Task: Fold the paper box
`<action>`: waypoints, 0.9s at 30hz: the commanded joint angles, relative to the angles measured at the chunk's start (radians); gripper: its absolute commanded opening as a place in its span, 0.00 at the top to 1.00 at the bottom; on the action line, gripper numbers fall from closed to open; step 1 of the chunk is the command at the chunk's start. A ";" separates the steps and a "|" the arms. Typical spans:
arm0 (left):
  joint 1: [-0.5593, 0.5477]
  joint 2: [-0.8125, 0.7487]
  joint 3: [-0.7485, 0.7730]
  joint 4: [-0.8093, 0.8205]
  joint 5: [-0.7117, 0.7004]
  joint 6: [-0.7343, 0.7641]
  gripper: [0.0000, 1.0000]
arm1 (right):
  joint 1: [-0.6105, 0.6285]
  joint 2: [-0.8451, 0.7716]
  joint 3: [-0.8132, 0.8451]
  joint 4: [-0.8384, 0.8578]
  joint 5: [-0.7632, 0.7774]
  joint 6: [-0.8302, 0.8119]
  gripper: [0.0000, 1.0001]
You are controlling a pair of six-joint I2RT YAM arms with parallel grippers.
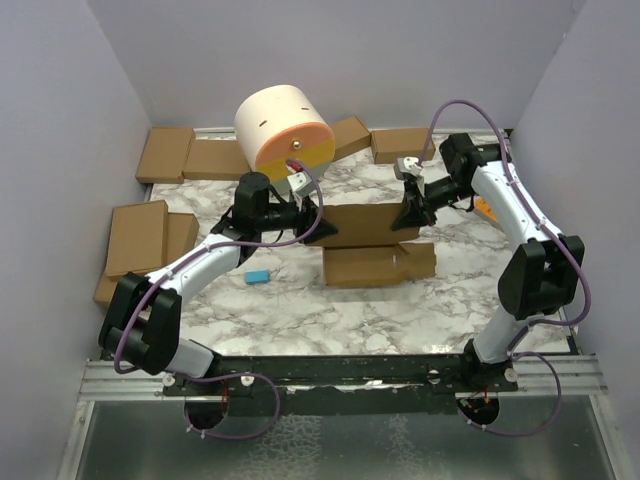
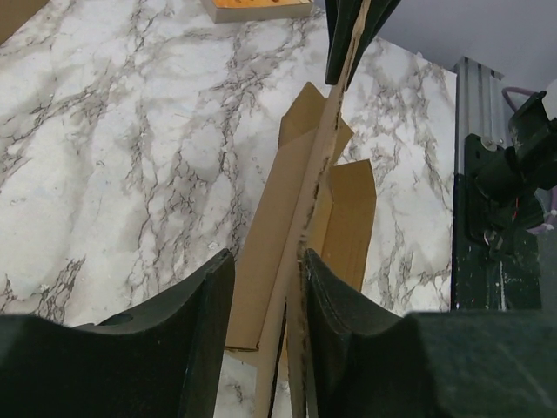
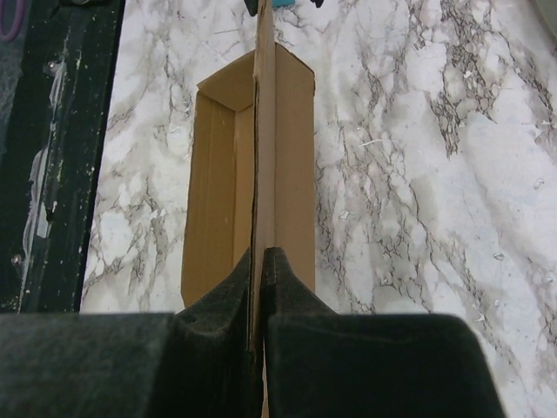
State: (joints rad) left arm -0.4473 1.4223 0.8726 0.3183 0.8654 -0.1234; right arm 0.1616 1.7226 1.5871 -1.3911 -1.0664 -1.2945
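The paper box (image 1: 375, 264) is a brown die-cut sheet at the table's middle. One panel stands upright and the rest is in front of it with its walls and flaps folded up. My left gripper (image 1: 318, 222) is at the panel's left end. In the left wrist view (image 2: 265, 257) its jaws are apart, with the panel's edge (image 2: 322, 165) between them against the right finger (image 2: 326, 292). My right gripper (image 1: 408, 215) is shut on the panel's right end. In the right wrist view (image 3: 263, 252) both pads pinch the thin cardboard edge (image 3: 265, 131).
A cream and orange cylinder (image 1: 283, 125) stands behind the left gripper. Several ready-made brown boxes line the back edge (image 1: 403, 144) and the left side (image 1: 137, 238). A small blue object (image 1: 257, 276) lies left of the sheet. An orange booklet (image 1: 487, 208) shows behind the right arm.
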 commanded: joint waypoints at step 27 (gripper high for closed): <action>-0.003 -0.034 -0.031 0.065 0.073 -0.021 1.00 | -0.015 0.010 0.043 0.014 -0.030 0.083 0.56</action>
State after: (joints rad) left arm -0.4549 1.4364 0.8761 0.3279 0.9569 -0.1234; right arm 0.1596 1.7344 1.5871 -1.3914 -1.0641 -1.2781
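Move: The upright lid panel of the paper box already runs between the hands. Its left end stands between the left hand's still-open fingers, and its middle is about 10 cm to the right and 1 cm farther out, at nearly the same height. From that hand the box body lies roughly 13 cm right, 4 cm back and 9 cm lower; the blue block is 16 cm left, 3 cm back and 20 cm below. From the right hand, which pinches the panel's other end, the panel's middle is some 8 cm left, about level. Back towards the robot by about 1.5 cm, the left hand eases along with a slight clockwise turn of roughly 5 degrees, closing its fingers fully to pinch the left end of the lid panel. The right hand holds its place and keeps its pinch until the left is shut, then spreads its fingers partway around the panel's right end. ##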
